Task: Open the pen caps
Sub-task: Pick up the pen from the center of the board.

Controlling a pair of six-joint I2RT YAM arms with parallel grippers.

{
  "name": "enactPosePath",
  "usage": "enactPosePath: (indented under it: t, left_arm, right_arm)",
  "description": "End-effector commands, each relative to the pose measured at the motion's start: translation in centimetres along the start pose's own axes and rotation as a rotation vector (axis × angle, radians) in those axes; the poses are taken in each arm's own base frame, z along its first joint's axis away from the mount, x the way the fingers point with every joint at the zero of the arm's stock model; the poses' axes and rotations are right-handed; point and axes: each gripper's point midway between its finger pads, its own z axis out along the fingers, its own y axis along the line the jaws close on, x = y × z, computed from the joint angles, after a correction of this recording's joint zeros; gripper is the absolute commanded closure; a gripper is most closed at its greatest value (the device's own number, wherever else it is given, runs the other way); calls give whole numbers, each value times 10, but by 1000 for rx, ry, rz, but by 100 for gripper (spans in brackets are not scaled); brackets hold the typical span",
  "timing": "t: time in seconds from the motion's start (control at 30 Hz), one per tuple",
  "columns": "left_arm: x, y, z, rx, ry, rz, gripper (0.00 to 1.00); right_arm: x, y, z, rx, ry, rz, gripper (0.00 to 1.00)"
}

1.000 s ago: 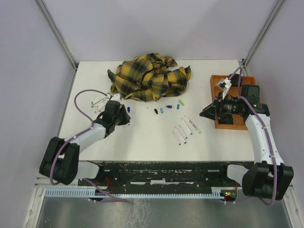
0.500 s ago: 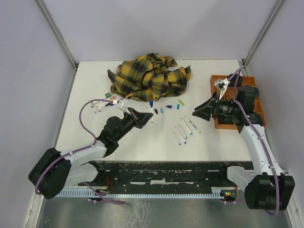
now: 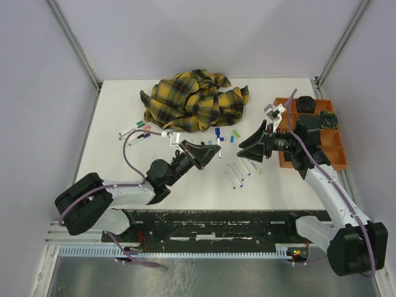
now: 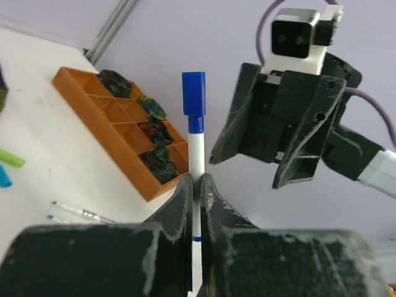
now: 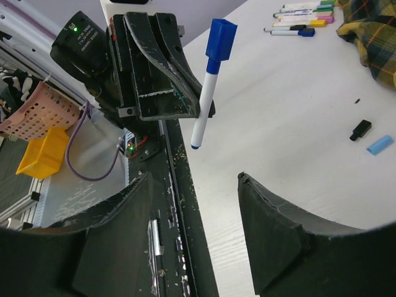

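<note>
My left gripper [image 3: 206, 152] is shut on a white pen [image 4: 196, 154] with a blue cap [image 4: 193, 102], and holds it raised above the table centre, cap end out. The pen [image 5: 207, 99] and its cap [image 5: 221, 38] also show in the right wrist view. My right gripper [image 3: 249, 143] is open and empty, facing the pen from the right with a gap between them. Loose caps lie near the cloth: green [image 3: 236, 133], black [image 5: 360, 129], light blue [image 5: 378, 144]. Several capped pens [image 3: 137, 130] lie at the left. Uncapped barrels [image 3: 238, 172] lie at the centre.
A yellow-and-black plaid cloth [image 3: 195, 100] is heaped at the back centre. An orange compartment tray [image 3: 309, 162] with dark items stands at the right edge, behind my right arm.
My left arm carried a blue-capped pen from the left pen group to the table centre and raised it. My right gripper moved left toward it, open.
</note>
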Motion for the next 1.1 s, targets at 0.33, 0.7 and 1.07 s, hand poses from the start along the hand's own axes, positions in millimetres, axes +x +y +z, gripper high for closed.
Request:
enactPosePath:
  t: [0.33, 0.7, 1.07]
  left_arm:
    - [-17, -56, 36, 190, -193, 34, 97]
    - [-3, -59, 46, 200, -177, 39, 97]
    - [0, -54, 44, 178, -176, 39, 88]
  right_arm:
    - [-4, 6, 17, -19, -52, -16, 37]
    - [7, 2, 26, -6, -31, 34, 55]
    - [9, 6, 28, -16, -6, 27, 100]
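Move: The upright blue-capped pen is in the left fingers, held low on its barrel, its middle some 2 cm above the left hand point and about 1 cm ahead. The right hand's open fingertips are roughly 8 cm to the left hand's right, 1 cm back and 1 cm higher. From the right hand that pen's middle is about 8 cm left and 2 cm ahead, at its height. The bare pens are some 22 cm below the right hand, 2 cm ahead and 2 cm to its right; the green cap is about 21 cm ahead and 2 cm to its right, equally low. Rightward about 5.5 cm, rising some 3 cm and easing slightly down at the end, the left hand carries the gripped pen towards the right fingers. The right hand creeps about 2.5 cm left and a little down to meet it, then shuts its wide-open fingers, pinching the pen's tail end below the left fingertips. ##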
